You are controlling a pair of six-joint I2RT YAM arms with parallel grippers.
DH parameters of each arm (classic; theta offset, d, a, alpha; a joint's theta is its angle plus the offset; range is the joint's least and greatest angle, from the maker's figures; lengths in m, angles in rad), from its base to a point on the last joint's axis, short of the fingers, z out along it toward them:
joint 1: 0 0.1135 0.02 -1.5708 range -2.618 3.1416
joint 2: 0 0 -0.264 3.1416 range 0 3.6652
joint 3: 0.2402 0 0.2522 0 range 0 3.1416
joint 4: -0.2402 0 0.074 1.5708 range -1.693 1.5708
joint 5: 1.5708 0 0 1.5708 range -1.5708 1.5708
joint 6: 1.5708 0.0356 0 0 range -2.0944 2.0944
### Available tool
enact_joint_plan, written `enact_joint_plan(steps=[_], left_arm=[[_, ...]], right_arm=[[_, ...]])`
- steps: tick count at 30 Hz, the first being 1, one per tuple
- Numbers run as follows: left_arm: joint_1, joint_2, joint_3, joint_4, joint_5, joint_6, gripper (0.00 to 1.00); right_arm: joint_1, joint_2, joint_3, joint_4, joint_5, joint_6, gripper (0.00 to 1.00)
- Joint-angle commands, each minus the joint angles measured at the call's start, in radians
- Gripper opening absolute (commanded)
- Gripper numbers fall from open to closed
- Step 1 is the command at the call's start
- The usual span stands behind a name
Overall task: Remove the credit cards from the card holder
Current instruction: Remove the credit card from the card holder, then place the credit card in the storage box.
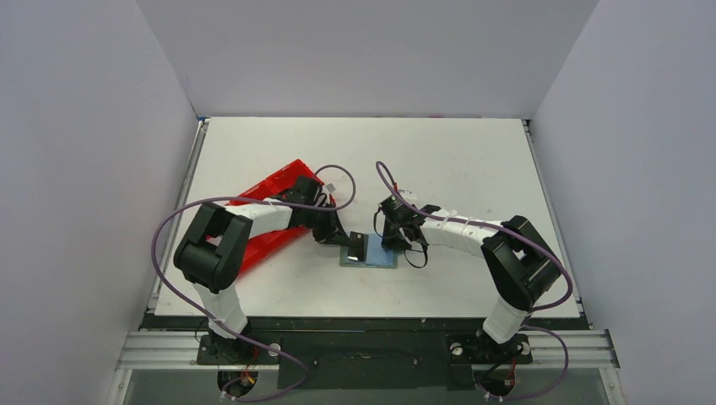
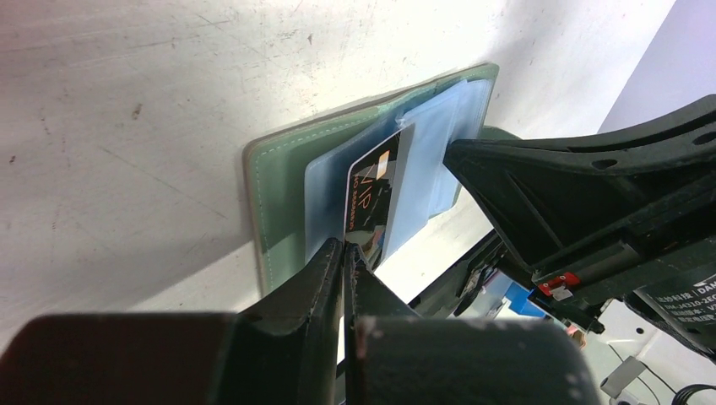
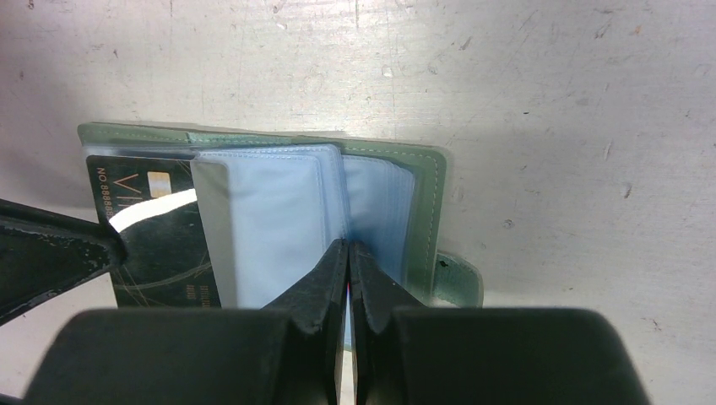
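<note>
The card holder (image 1: 374, 257) lies open on the table, grey-green with pale blue plastic sleeves (image 3: 279, 219) and a small tab (image 3: 456, 283). A black credit card (image 2: 371, 194) with gold print sticks partway out of a sleeve on the holder's (image 2: 283, 181) left half. My left gripper (image 2: 348, 249) is shut on the near edge of that black credit card (image 3: 160, 253). My right gripper (image 3: 348, 246) is shut, its tips pressed down on the sleeves toward the holder's (image 3: 426, 181) right edge. In the top view the left gripper (image 1: 350, 245) and right gripper (image 1: 390, 242) are at opposite sides of the holder.
A red plastic tray (image 1: 274, 190) lies at an angle behind the left arm. The right arm's black gripper body (image 2: 574, 194) fills the right side of the left wrist view. White walls enclose the table (image 1: 456, 160) on three sides.
</note>
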Motion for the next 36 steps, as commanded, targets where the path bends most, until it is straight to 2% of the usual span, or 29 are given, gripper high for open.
enact_joint_plan(steps=[1,11,23,24,26,27,30,34,36], left_arm=[[0.023,-0.058,0.001,-0.024,-0.024,0.034,0.0],[0.039,-0.123,0.028,-0.081,-0.025,0.065,0.0],[0.058,-0.208,0.061,-0.15,-0.027,0.093,0.0],[0.06,-0.22,0.066,-0.16,-0.027,0.097,0.0],[0.065,-0.241,0.073,-0.176,-0.031,0.101,0.0],[0.068,-0.257,0.076,-0.189,-0.036,0.102,0.0],[0.081,-0.287,0.093,-0.217,-0.046,0.11,0.0],[0.103,-0.325,0.115,-0.258,-0.067,0.115,0.0],[0.117,-0.345,0.126,-0.273,-0.085,0.108,0.0]], right_arm=[[-0.007,0.089,-0.05,-0.059,0.044,-0.022,0.0],[-0.009,0.066,-0.034,-0.063,0.041,-0.022,0.0],[-0.023,-0.024,0.068,-0.114,0.021,-0.042,0.01],[-0.022,-0.039,0.092,-0.126,0.021,-0.044,0.03],[-0.022,-0.065,0.126,-0.143,0.019,-0.05,0.13],[-0.024,-0.075,0.148,-0.146,0.017,-0.053,0.24],[-0.027,-0.122,0.181,-0.163,0.018,-0.058,0.46],[-0.038,-0.163,0.216,-0.17,0.021,-0.067,0.54],[-0.043,-0.179,0.225,-0.171,0.022,-0.073,0.56]])
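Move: The left fingers already pinch the credit card by its left edge; its middle is about 3 cm to their right and 1 cm back, with the open card holder's middle some 6 cm right and 1 cm back. The middle of the red box, where this side leads, is roughly 22 cm left and 6 cm ahead of the left hand. From the right hand, shut on the holder's right half, the card is about 7 cm left and the holder's middle 4 cm left, both level fore and aft and 1 cm below. The left hand keeps its pinch on the credit card and draws it the last bit leftward out of the sleeve, slowly at first, then lifts faster up and away from the holder, about 9 cm up and 4 cm left towards the red box, fingertips swinging forward some 10 degrees. Meanwhile the right hand stays put with shut fingertips holding down the holder's right half, and only near the end comes off it, rising about 8 cm and slightly forward while its fingers open to about half. ##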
